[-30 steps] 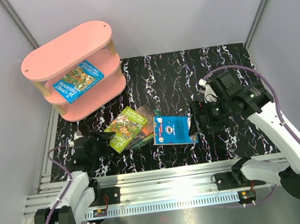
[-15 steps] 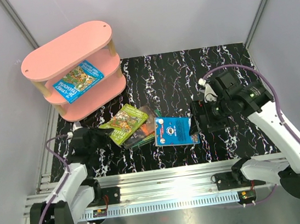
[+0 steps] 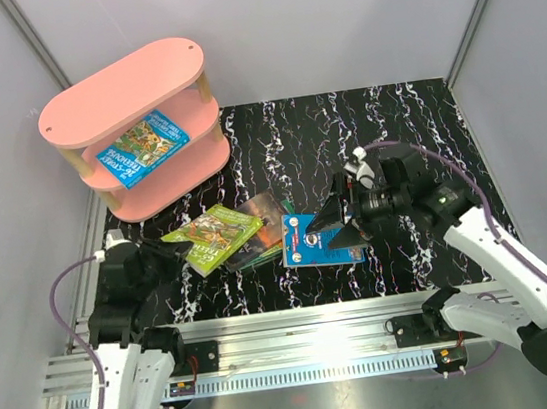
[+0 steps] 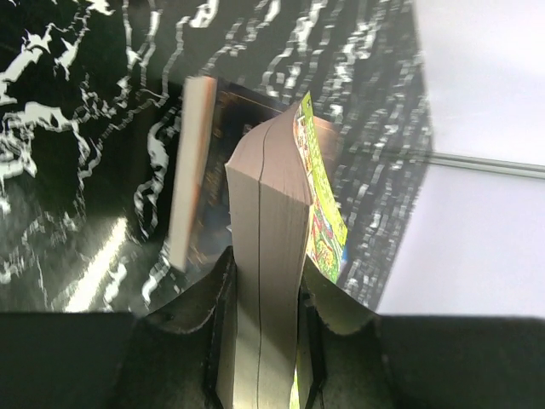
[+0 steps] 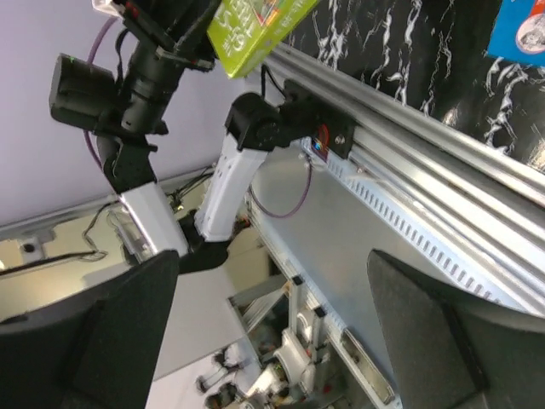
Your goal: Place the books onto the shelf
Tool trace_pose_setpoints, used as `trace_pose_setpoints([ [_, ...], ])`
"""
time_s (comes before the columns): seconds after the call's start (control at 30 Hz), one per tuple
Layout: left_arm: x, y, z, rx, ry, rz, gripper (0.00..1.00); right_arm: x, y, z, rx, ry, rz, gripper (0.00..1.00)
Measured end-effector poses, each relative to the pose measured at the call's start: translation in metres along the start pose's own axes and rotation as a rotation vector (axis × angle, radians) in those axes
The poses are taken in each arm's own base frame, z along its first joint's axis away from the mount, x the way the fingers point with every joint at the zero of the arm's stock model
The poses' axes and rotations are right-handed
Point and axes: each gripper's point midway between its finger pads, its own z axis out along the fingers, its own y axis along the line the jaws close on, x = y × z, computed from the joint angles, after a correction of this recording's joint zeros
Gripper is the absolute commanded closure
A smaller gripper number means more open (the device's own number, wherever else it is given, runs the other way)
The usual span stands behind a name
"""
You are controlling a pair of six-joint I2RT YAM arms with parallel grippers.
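Note:
My left gripper (image 3: 157, 250) is shut on the left edge of a green cartoon-cover book (image 3: 213, 235), lifting it off the pile. In the left wrist view its page block (image 4: 268, 247) is pinched between both pads, with the gripper (image 4: 260, 341) closed round it. A dark book (image 3: 263, 214) lies underneath on the mat, and a bright blue book (image 3: 314, 237) lies to its right. My right gripper (image 3: 341, 226) hovers open at the blue book's right edge, empty (image 5: 281, 341). The pink three-tier shelf (image 3: 88, 100) stands at the back left with a blue book (image 3: 143, 148) on its middle board.
The black marbled mat (image 3: 346, 144) covers the table between grey walls. A metal rail (image 3: 309, 321) runs along the near edge. The right wrist view looks back at the left arm (image 5: 145, 77) and the rail (image 5: 409, 136).
My left gripper has shut on the green book and drawn it up and to the left. The right gripper has tilted and shifted left over the blue book, still open.

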Motion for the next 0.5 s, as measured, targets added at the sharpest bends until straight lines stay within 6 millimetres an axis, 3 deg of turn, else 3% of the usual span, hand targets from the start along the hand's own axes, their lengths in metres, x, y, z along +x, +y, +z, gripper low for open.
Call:
trace_pose_setpoints([
  [0.17,-0.006,-0.019,-0.038,0.022,-0.028,-0.011,1.00,0.001,-0.025,0.040,-0.159,0.014,0.296,0.00],
  [0.27,-0.009,-0.023,-0.052,0.015,-0.043,-0.019,1.00,-0.007,-0.030,0.052,-0.209,0.012,0.410,0.00],
  [0.5,-0.006,-0.012,-0.059,-0.031,-0.037,-0.030,1.00,-0.037,0.023,0.055,-0.327,-0.031,0.395,0.00],
])
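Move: The green book is already off the pile, gripped by its near left edge; its middle lies about 9 cm right, 5 ahead and 3 below the left hand. The dark book lies some 17 cm right, 8 ahead and 15 below that hand; the pink shelf is about 26 ahead and 4 left, near its height. From the right hand, the green book is about 22 cm left, 9 ahead and 15 lower; the flat blue book lies 9 ahead, 3 right and 27 below. Keep the left fingers shut on the green book's edge and lift it back off the other books, about 4 cm up and 4 cm towards the base. Swing the wide-open right gripper leftward towards it, some 6 cm left and 4 forward, dipping over the blue book and coming back up while the wrist rolls and tips its fingers up, some 30 degrees in all. Stop short of touching. ##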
